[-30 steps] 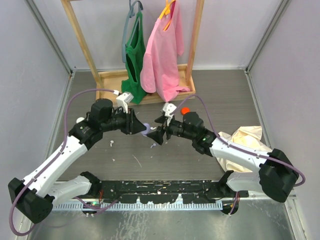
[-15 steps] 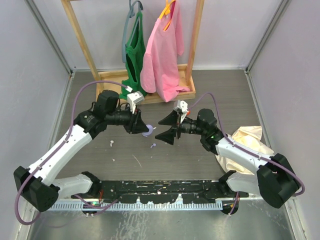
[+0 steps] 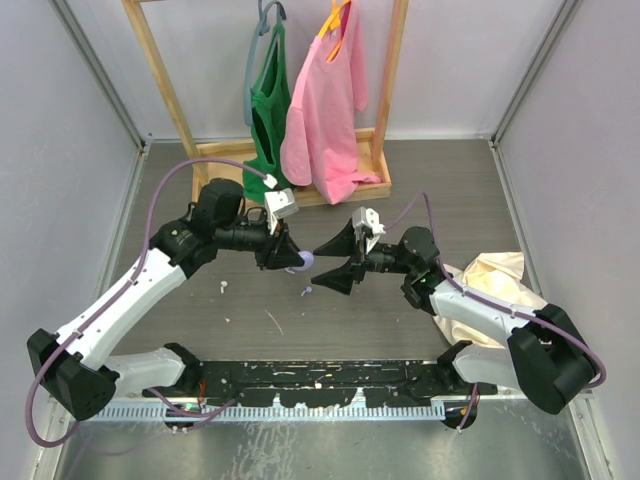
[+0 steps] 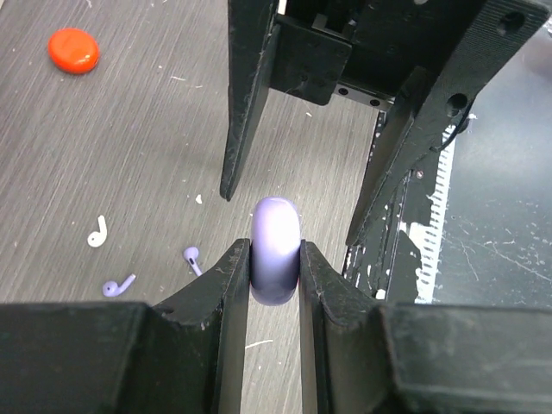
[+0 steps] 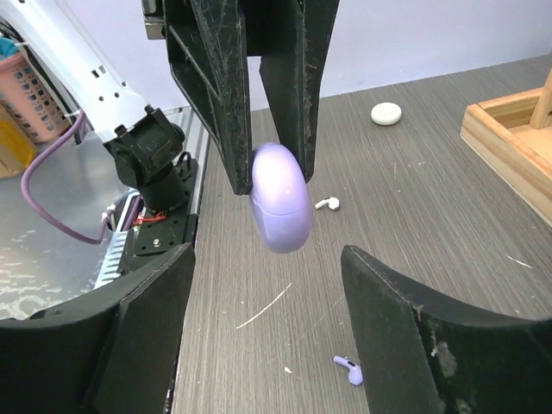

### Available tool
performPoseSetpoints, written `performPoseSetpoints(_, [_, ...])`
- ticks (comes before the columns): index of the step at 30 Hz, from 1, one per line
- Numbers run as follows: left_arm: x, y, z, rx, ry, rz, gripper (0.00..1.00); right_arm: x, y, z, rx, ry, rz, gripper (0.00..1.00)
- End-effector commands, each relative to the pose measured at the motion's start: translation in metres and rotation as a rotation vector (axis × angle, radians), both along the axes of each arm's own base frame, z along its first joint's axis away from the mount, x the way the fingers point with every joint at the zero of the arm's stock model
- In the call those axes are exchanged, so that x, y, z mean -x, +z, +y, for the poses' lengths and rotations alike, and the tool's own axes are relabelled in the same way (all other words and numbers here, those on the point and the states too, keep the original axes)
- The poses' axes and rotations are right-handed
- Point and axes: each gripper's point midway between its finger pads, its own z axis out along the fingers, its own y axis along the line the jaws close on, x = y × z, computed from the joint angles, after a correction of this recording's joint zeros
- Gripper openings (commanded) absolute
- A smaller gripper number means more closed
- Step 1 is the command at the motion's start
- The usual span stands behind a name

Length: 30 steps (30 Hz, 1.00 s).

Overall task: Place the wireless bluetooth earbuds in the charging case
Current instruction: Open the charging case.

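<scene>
My left gripper (image 4: 274, 259) is shut on the lavender charging case (image 4: 276, 250) and holds it above the table (image 3: 302, 262); the case looks closed. The right gripper (image 5: 269, 259) stands open facing the case (image 5: 280, 198), its fingers apart on either side and not touching it. Two lavender earbuds lie on the table below, one (image 4: 191, 257) beside the left fingers and another (image 4: 116, 286) further left. One earbud (image 5: 349, 369) shows near the right finger, and also from above (image 3: 307, 292).
A white earbud (image 4: 97, 233) and a red disc (image 4: 73, 49) lie on the table, with a white disc (image 5: 385, 113) further off. A wooden rack (image 3: 320, 110) with green and pink garments stands at the back. Beige cloth (image 3: 490, 275) lies right.
The right gripper stayed close to the case and its jaws narrowed somewhat. The left gripper carried the case slightly rightward.
</scene>
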Motion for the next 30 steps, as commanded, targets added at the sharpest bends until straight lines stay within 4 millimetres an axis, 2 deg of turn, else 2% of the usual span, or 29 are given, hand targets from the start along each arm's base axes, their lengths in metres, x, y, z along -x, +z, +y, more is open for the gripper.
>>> performPoseSetpoints(1, [0.001,0.030,-0.015,0.066,-0.085,-0.133,0.12,0.007,0.019,-0.002,-0.072,0.028,-0.084,0.73])
performPoseSetpoints(11, [0.006,0.033,-0.027,0.073,-0.122,-0.179,0.13,0.012,0.016,-0.003,-0.074,0.049,-0.082,0.65])
performPoseSetpoints(21, [0.011,0.037,-0.035,0.088,-0.155,-0.188,0.13,0.020,0.015,-0.003,-0.084,0.091,-0.094,0.46])
performPoseSetpoints(30, [0.014,0.036,-0.039,0.095,-0.166,-0.192,0.13,0.023,0.014,-0.003,-0.087,0.109,-0.098,0.35])
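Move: Out in front of the right hand's open fingers, about 4 cm to its left, level in height and barely 1 cm farther out, the purple charging case sits in the left gripper's grip. From the left hand, the right fingers are some 6 cm to the right and 1 cm back. Roughly 20 cm below the left hand, one purple earbud lies 2 cm ahead and 2 cm right; another lies about 5 cm beyond that one and 4 cm farther left. Carrying the still-gripped charging case in between the right hand's fingers, the left hand goes about 3 cm right and 2 cm back, turning some 10 degrees clockwise and slightly tip-up. The right hand draws back under 2 cm in step while its fingers close from wide to about a third open, one on the front side and one on the back side of the case's free end. ##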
